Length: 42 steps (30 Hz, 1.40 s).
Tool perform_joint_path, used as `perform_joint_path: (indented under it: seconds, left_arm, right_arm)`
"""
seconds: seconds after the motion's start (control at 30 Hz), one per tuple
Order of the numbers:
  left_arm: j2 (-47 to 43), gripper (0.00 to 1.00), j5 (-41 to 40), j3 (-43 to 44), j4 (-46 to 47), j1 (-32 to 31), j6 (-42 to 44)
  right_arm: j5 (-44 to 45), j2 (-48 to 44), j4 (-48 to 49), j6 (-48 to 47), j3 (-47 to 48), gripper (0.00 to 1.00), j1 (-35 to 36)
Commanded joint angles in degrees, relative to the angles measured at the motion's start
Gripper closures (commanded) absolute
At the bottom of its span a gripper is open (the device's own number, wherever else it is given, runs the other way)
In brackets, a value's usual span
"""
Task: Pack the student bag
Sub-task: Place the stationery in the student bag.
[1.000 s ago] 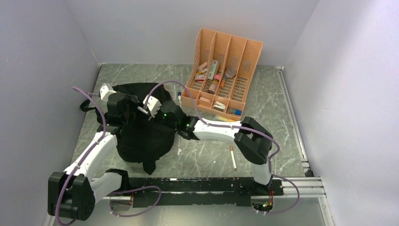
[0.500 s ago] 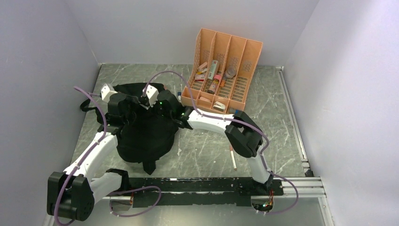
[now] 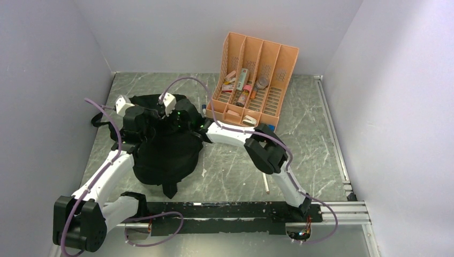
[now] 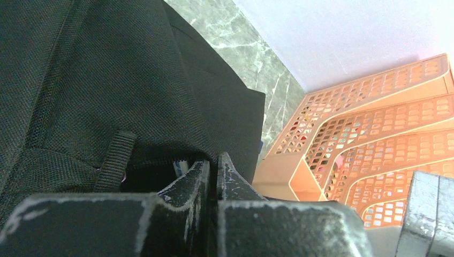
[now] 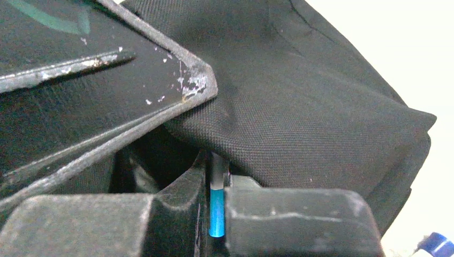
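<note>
The student bag (image 3: 163, 155) is a black fabric backpack lying left of the table's centre. Both grippers meet over its upper end. My left gripper (image 4: 212, 161) is shut, its tips pinching the fabric lip of the bag's opening (image 4: 160, 144). In the top view it (image 3: 145, 118) sits at the bag's upper left. My right gripper (image 5: 217, 170) is shut on a thin blue and grey pen (image 5: 217, 206). The pen's grey end points under the bag's fabric (image 5: 300, 123) into the dark opening. The bag's inside is hidden.
An orange slotted desk organizer (image 3: 251, 80) with several small items stands at the back right, close to the bag (image 4: 375, 139). A thin pencil (image 3: 266, 184) lies on the table under the right forearm. Grey walls close in on the left, back and right.
My right arm has swung left and away from its base, carrying the pen over the bag's upper end beside the left gripper. The left arm and the bag have stayed put.
</note>
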Motion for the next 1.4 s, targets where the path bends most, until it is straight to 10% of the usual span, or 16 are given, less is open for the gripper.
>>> perform_joint_path:
  seconds: [0.0, 0.3, 0.6, 0.9, 1.37]
  left_arm:
    - [-1.85, 0.95, 0.09, 1.94, 3.29, -1.32, 0.49]
    - [-1.79, 0.95, -0.24, 1.91, 3.13, -1.53, 0.44]
    - [-1.56, 0.95, -1.22, 2.44, 1.94, -1.63, 0.75]
    - [-1.41, 0.95, -2.01, 2.92, 0.69, -1.79, 1.22]
    - [-0.57, 0.95, -1.88, 2.82, 0.48, -1.98, 1.25]
  right_arm:
    - [-0.42, 1.43, 12.32, -1.37, -1.12, 1.00, -1.30]
    - [-5.30, 5.76, 31.21, -8.43, -3.90, 1.00, -1.58]
    - [-6.83, 0.22, 31.31, -15.03, -11.42, 0.56, -1.98]
    - [-3.81, -16.48, 30.35, -6.12, -28.81, 0.48, -1.94]
    - [39.88, -50.82, -25.94, 46.14, -49.97, 0.47, -1.08]
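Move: The right hand, with the blue-ended marker still in its fingers, is already at the student bag's opening, whose middle lies some 2 cm ahead, 2 cm left and 3 cm below. From it, the blue-capped bottle stands about 17 cm right, level fore and aft, and the stationery tray's middle 33 cm right and 8 cm ahead. The left hand pinches the flap, the opening about 4 cm straight below it. Left keeps pinching the flap; right noses 2 cm leftward, releases the marker, then withdraws some 20 cm rightward. ##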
